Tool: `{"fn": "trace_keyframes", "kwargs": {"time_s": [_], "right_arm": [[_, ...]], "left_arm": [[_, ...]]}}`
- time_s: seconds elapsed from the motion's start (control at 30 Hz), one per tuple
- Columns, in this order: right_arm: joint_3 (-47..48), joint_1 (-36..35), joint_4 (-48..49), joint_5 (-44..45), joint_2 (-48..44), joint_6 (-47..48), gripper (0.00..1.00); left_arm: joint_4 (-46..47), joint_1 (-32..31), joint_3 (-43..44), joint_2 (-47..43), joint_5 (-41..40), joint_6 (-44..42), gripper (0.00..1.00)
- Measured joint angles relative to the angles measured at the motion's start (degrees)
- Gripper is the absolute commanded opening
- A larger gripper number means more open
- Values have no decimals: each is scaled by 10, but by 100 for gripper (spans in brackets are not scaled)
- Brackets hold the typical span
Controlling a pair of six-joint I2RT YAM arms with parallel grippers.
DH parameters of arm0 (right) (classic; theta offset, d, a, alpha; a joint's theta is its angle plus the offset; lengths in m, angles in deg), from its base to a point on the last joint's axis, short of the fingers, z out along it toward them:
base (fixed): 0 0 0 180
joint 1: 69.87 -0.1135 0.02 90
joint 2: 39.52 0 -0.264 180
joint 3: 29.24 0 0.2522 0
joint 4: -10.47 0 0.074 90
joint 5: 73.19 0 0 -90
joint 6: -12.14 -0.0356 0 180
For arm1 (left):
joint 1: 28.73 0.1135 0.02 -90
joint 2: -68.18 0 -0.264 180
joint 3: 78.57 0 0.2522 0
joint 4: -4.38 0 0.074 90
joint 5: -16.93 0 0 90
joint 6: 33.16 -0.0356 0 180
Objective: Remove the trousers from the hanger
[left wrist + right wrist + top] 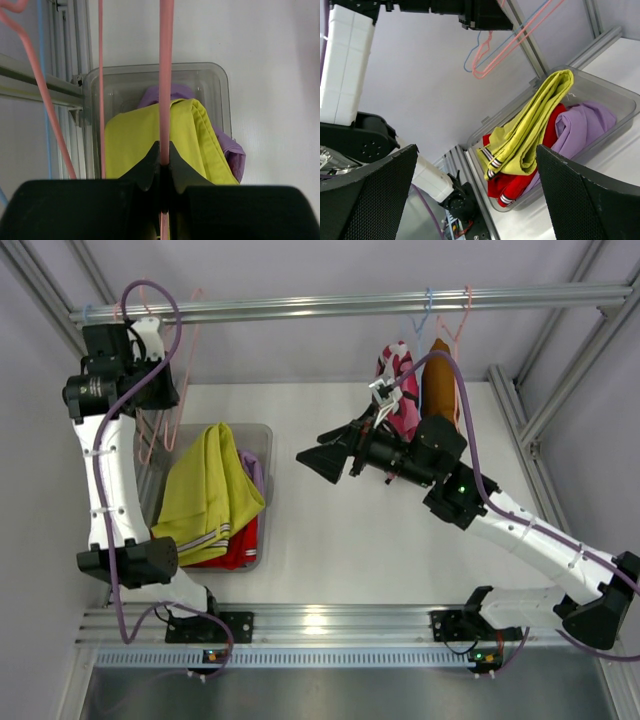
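Observation:
Yellow-green trousers point(205, 490) with striped hems lie on top in a clear bin point(262, 435), over red trousers point(235, 550) and lilac trousers point(252, 468). My left gripper point(168, 390) is up by the rail at the far left, shut on a bare pink hanger point(185, 370). The left wrist view shows the hanger wire point(165, 75) pinched between the jaws of the gripper point(164, 152), above the yellow-green trousers point(135, 145). My right gripper point(320, 462) hangs open and empty over mid-table, facing the bin. In its wrist view the gripper point(476, 150) frames the trousers point(535, 120).
On the right of the rail point(350, 305) hang a pink-and-white patterned garment point(400, 380) and a brown one point(440, 380) on hangers. More pink and blue hangers point(485, 55) hang near my left arm. Metal frame posts point(570, 380) stand at the table's right side.

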State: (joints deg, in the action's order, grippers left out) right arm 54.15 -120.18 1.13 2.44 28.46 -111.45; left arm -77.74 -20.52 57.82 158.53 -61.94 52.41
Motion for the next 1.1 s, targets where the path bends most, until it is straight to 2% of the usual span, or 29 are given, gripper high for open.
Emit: {"fn": "trace_keyframes", "kwargs": {"time_s": [0.17,0.33,0.4,0.43,0.47,0.5,0.57,0.6,0.83,1.1], "right_arm": [[0,3,0,0,-1,0,99],[-6,7,-1,0,-5,0,99],[-7,7,-2,0,-6,0,99],[-7,7,-2,0,-6,0,99],[-7,7,-2,0,-7,0,100],[-7,7,-2,0,-7,0,99],[-7,7,-2,0,-7,0,99],[-7,7,-2,0,-8,0,99],[-6,7,-6,8,-9,11,100],[19,10,-53,44,-35,90,99]], "left_arm": [[-12,1,-2,32,-6,0,0],[-2,1,-60,21,-10,-1,0],[26,1,-93,10,-10,-2,14],[38,1,-105,3,-11,-5,26],[42,0,-119,-6,-14,-9,56],[43,1,-135,-16,-16,-13,67],[40,1,-163,-38,-18,-17,83],[41,1,-173,-47,-18,-19,99],[51,1,-185,-132,2,-23,99],[69,0,-202,-286,87,-21,99]]}}
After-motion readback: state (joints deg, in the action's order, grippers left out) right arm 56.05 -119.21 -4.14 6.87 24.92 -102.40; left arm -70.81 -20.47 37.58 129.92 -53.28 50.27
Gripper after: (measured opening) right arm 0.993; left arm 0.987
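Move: The left hand holds an empty pink hanger, and the spot of rail it is taken to lies about 5 cm ahead, level sideways and some 10 cm higher. The earlier pink hanger's hook is on the rail about 5 cm left of that spot, the blue hanger's hook about 10 cm left of it. The crate's middle is roughly 8 cm back, straight below by some 36 cm. From the right hand the rail spot is about 21 cm ahead, 26 cm left and 6 cm up. Down first: the left hand lowers the held hanger about 6 cm so its hook comes down onto the rail, then opens fully and lets go. It backs off towards its base by some 12 cm, climbing about 11 cm from its lowest point and drifting right, while the fingers tip upward about 25 degrees. The open right hand waits, then eases some 3 cm right. ##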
